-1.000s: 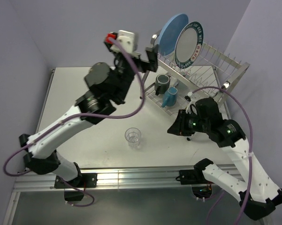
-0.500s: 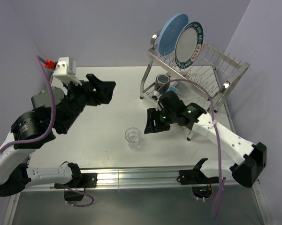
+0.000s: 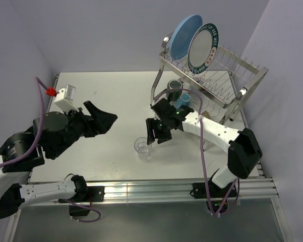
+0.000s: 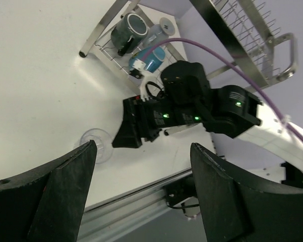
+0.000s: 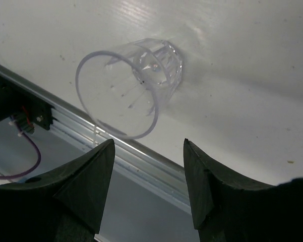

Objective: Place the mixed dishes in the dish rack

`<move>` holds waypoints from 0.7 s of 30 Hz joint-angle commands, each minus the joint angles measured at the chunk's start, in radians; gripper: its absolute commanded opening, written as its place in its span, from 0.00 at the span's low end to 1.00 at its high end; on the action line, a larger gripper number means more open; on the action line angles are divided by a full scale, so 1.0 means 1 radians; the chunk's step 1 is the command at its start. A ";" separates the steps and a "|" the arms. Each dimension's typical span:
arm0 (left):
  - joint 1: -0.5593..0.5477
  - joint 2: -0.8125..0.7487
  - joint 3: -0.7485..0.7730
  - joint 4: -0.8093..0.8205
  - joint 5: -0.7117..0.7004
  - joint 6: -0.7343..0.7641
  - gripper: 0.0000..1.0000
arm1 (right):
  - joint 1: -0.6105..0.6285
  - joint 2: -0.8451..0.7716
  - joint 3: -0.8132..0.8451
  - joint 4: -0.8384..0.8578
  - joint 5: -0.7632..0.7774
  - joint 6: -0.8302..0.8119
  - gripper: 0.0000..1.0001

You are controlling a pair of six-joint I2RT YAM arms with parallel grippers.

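Observation:
A clear glass (image 3: 143, 147) (image 4: 93, 143) (image 5: 136, 91) stands upright on the white table near its front edge. My right gripper (image 3: 156, 133) (image 5: 148, 151) hangs just above and right of it, open, with nothing between its fingers. My left gripper (image 3: 103, 117) (image 4: 143, 151) is open and empty over the left half of the table, pointing toward the glass. The silver dish rack (image 3: 232, 70) stands at the back right. It holds a light-blue plate (image 3: 184, 35) and a teal-rimmed white plate (image 3: 205, 46) on top, and a dark mug (image 3: 175, 86) (image 4: 128, 31) and light-blue cup (image 3: 183, 101) (image 4: 152, 58) below.
The metal rail (image 3: 151, 189) (image 5: 141, 166) along the table's front edge runs close to the glass. The rack's slanted legs (image 3: 154, 93) stand right behind my right arm. Purple cables (image 3: 204, 146) loop off both arms.
My left arm has pulled back from the rack to the left side of the table. My right arm has swung left to the glass, and its jaws have opened.

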 commanded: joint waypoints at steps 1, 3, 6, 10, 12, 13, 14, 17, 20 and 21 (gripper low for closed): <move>-0.001 -0.023 -0.008 -0.026 0.039 -0.086 0.80 | 0.008 0.037 0.068 0.041 0.031 -0.003 0.64; -0.001 -0.028 -0.020 -0.032 0.057 -0.112 0.80 | 0.012 0.073 0.080 0.038 0.052 -0.002 0.63; -0.001 -0.037 -0.041 -0.020 0.080 -0.129 0.80 | 0.015 0.105 0.082 0.051 0.054 -0.002 0.61; -0.001 -0.048 -0.054 -0.010 0.093 -0.141 0.80 | 0.024 0.143 0.086 0.058 0.061 0.000 0.57; -0.001 -0.051 -0.054 -0.012 0.094 -0.147 0.81 | 0.028 0.159 0.077 0.069 0.064 0.001 0.55; -0.001 -0.053 -0.054 -0.013 0.096 -0.149 0.81 | 0.034 0.162 0.074 0.074 0.064 0.003 0.54; -0.001 -0.053 -0.052 -0.016 0.096 -0.150 0.81 | 0.036 0.169 0.072 0.080 0.063 0.004 0.54; -0.001 -0.053 -0.051 -0.024 0.100 -0.158 0.81 | 0.047 0.188 0.072 0.087 0.069 0.004 0.49; -0.001 -0.048 -0.049 -0.026 0.108 -0.162 0.81 | 0.057 0.200 0.072 0.094 0.074 0.009 0.42; -0.001 -0.045 -0.046 -0.026 0.111 -0.162 0.81 | 0.059 0.202 0.072 0.094 0.075 0.009 0.37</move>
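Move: The clear glass stands roughly 6 cm to the left of the right hand, level with it fore and aft, its middle some 8 cm below. In the rack, the blue mug sits about 22 cm ahead and 13 cm right of that hand, with the green mug some 27 cm ahead and 9 cm right. From the left hand the glass lies about 4 cm ahead, 11 cm right and 36 cm below. The right hand sinks about 5 cm and slightly left, partly closing its fingers astride the glass's right-hand wall. ##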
